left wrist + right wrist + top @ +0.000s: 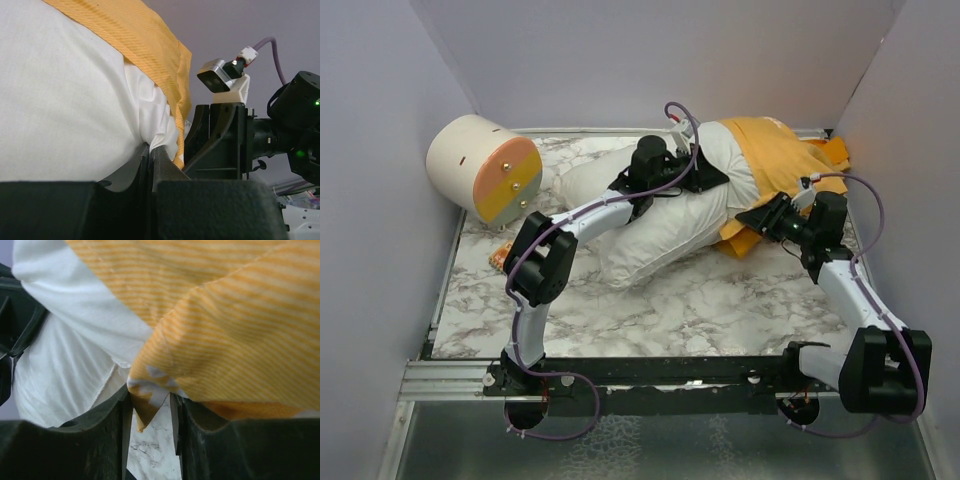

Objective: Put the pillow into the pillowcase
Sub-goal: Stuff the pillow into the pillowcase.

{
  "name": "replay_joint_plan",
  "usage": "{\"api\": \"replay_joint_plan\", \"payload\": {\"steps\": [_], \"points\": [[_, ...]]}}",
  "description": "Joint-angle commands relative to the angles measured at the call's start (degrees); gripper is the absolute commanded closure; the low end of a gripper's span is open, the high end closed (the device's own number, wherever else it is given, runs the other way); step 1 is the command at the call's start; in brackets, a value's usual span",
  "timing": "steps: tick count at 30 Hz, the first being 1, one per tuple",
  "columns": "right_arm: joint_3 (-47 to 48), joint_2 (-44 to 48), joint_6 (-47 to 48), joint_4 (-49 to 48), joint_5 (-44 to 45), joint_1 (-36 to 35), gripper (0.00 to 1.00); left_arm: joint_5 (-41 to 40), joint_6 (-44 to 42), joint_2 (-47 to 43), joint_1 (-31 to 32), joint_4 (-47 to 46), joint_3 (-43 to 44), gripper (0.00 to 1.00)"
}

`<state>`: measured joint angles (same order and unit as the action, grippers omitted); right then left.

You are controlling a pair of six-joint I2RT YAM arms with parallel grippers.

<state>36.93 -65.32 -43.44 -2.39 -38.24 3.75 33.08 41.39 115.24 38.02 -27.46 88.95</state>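
The white pillow [660,225] lies across the middle of the marble table, its right end inside the orange pillowcase [780,155]. My left gripper [712,178] rests on top of the pillow near the case's mouth. In the left wrist view it [149,149] is shut on a pinch of white pillow [65,100] fabric, with the pillowcase [145,40] edge just beyond. My right gripper [752,218] is at the case's lower left corner. In the right wrist view its jaws [149,399] stand apart with a corner of the pillowcase [230,325] hanging between them, and the pillow [65,365] is to the left.
A cream-and-orange cylinder [485,168] lies on its side at the back left. A small orange item [500,257] sits by the left edge. Grey walls close in the table [700,310] on three sides. The two grippers are close together over the pillow.
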Motion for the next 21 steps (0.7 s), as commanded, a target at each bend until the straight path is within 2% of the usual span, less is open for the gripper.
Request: {"api": "replay_joint_plan", "payload": {"steps": [1, 3, 4, 5, 9, 11, 16, 19, 21], "points": [[0.8, -2.0, -0.4, 0.6, 1.9, -0.1, 0.73, -0.8, 0.2, -0.3, 1.1, -2.4, 2.9, 1.00], [1.1, -2.0, 1.1, -1.1, -0.6, -0.1, 0.92, -0.9, -0.1, -0.4, 1.1, -2.1, 3.0, 1.00], [1.6, -1.7, 2.5, -2.3, -4.2, -0.1, 0.98, -0.9, -0.3, -0.3, 1.1, -1.8, 3.3, 1.00], [2.6, -1.2, 4.2, -3.3, -8.6, -0.1, 0.99, -1.0, -0.7, -0.2, 1.1, -1.3, 3.8, 1.00], [12.3, -0.5, 8.0, -4.3, -25.0, -2.2, 0.99, -0.5, -1.9, 1.8, 0.8, 1.9, 9.3, 1.00], [19.8, -1.2, 8.5, -4.3, -29.7, -3.8, 0.99, -0.1, -2.4, 3.5, 0.7, 4.4, 14.3, 1.00], [41.1, -10.5, 3.3, -1.7, -36.3, -6.1, 0.99, -0.2, -4.1, 6.6, 0.7, 11.9, 26.5, 1.00], [53.4, -18.7, 2.4, 2.7, -38.0, -6.1, 0.99, 0.1, -3.9, 5.7, 0.9, 12.7, 28.0, 1.00], [57.5, -22.1, -0.6, 0.7, -38.3, -6.5, 0.99, 0.5, -4.4, 4.0, 1.1, 12.7, 26.9, 1.00]]}}
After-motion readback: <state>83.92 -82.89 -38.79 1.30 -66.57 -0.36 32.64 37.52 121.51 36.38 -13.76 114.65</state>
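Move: The near hem corner of the pillowcase mouth lies right between the right hand's open fingertips, at most 1 cm ahead and 1 cm left. From that hand, the pillow fold pinched by the left fingers is about 6 cm ahead, 4 left and 8 higher; the loose end of the case is some 12 cm ahead and 18 right. From the left hand the hem corner is about 7 cm back, 3 right and 9 below. Right fingers pinch the pillowcase hem and lift it some 23 cm while left rises 9, still pinching pillow. ##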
